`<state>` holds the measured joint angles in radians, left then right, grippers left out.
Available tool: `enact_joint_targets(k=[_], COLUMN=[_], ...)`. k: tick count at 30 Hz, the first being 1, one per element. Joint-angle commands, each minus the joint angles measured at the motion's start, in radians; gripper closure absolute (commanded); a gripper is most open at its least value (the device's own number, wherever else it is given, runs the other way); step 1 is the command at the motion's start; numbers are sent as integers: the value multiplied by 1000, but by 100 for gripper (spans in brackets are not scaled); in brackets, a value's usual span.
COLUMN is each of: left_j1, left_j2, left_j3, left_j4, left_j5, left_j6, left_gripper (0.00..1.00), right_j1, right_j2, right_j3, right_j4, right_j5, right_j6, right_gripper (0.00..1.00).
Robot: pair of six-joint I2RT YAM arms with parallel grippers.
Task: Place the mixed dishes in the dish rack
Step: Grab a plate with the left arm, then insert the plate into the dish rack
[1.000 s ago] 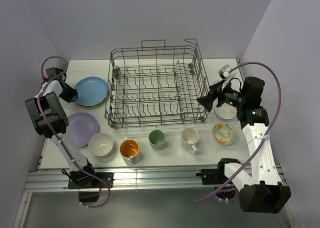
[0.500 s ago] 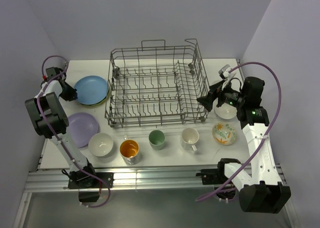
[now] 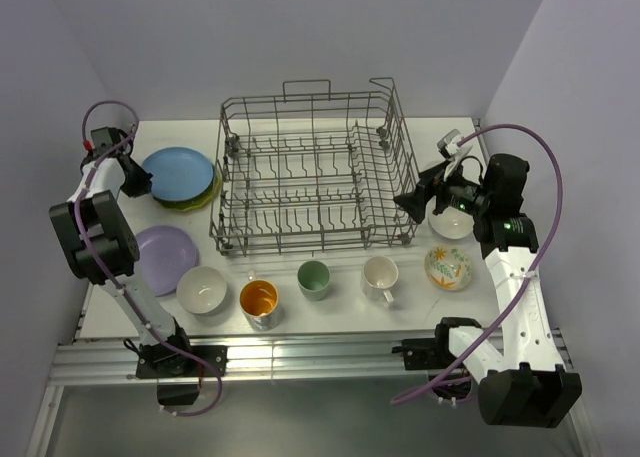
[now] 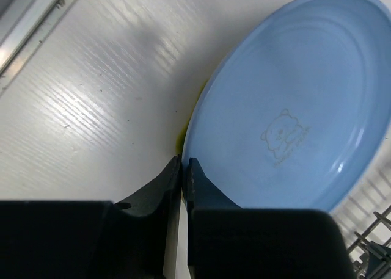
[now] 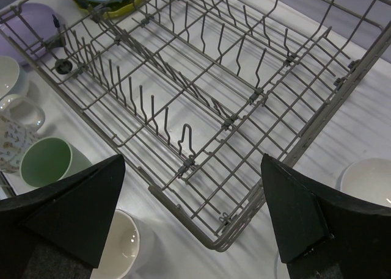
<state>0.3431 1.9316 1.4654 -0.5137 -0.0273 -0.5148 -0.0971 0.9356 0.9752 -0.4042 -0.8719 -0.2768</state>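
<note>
In the left wrist view my left gripper (image 4: pixel 182 164) is shut on the near rim of the blue plate (image 4: pixel 293 108). That blue plate (image 3: pixel 178 166) sits tilted over the yellow-green plate (image 3: pixel 205 193), left of the dish rack (image 3: pixel 300 222). My right gripper (image 3: pixel 420 199) hangs open and empty over the dish rack's (image 5: pixel 183 217) front right corner. Along the front stand a lavender plate (image 3: pixel 165 252), a white bowl (image 3: pixel 201 289), an orange-inside cup (image 3: pixel 258 300), a pale green cup (image 3: pixel 313 277), a white mug (image 3: pixel 380 275) and a floral bowl (image 3: pixel 447 267).
A second white bowl (image 3: pixel 452 224) lies partly under the right arm, beside the rack's right wall. The rack holds no dishes. A purple wall stands close on each side of the table, whose left edge runs just beyond the left gripper.
The left gripper has closed on the blue plate's rim, and the plate has shifted back and to the left, baring more of the yellow-green plate. The right arm has not moved.
</note>
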Motion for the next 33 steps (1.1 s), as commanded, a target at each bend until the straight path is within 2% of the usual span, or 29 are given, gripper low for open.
enact_joint_targets(k=[1,13,17,26,33], left_j1=[-4,-19,-61,-226,-475], left_j2=[-106,-298,-345,-459,-514], left_j3=[0,-22,-24,84,104], left_j4=[43,106,116,132,236], left_j5=[-36,-85,-192,-445,-690], left_j6=[27,120,173,341,580], left_gripper=[100,100,100,100,100], right_j1=[-3,-3,-3,-3,-3], right_j2=[-15,-20,-20,-20,-23], right_j3=[0,-3,-4,-9,-9], right_j4=[36,39,42,45,45], right_j5=[-1,-9,-13,-35,-41], right_j6=[10,14,18,25,27], right_gripper=[0,0,0,0,0])
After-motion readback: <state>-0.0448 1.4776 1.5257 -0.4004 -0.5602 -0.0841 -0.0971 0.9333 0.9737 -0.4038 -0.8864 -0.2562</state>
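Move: The left hand already pinches the blue plate by its left rim, the plate's middle about 9 cm to the hand's right and 2 cm ahead. The yellow-green plate lies beneath, some 10 cm right, 1 cm back and 5 cm below. The dish rack's middle is roughly 43 cm right, about level; the purple plate lies 21 cm back and 4 cm right. From the right hand, the blue plate is about 57 cm left and 3 cm ahead. Almost straight up at first, gaining speed, the left hand raises the blue plate some 25 cm away from the yellow-green plate, then in the second half also swings about 8 cm right, towards the rack. The fingers keep their pinch on the rim while the wrist rolls the hand's left side up about 40 degrees and tips the fingers forward and upward. ##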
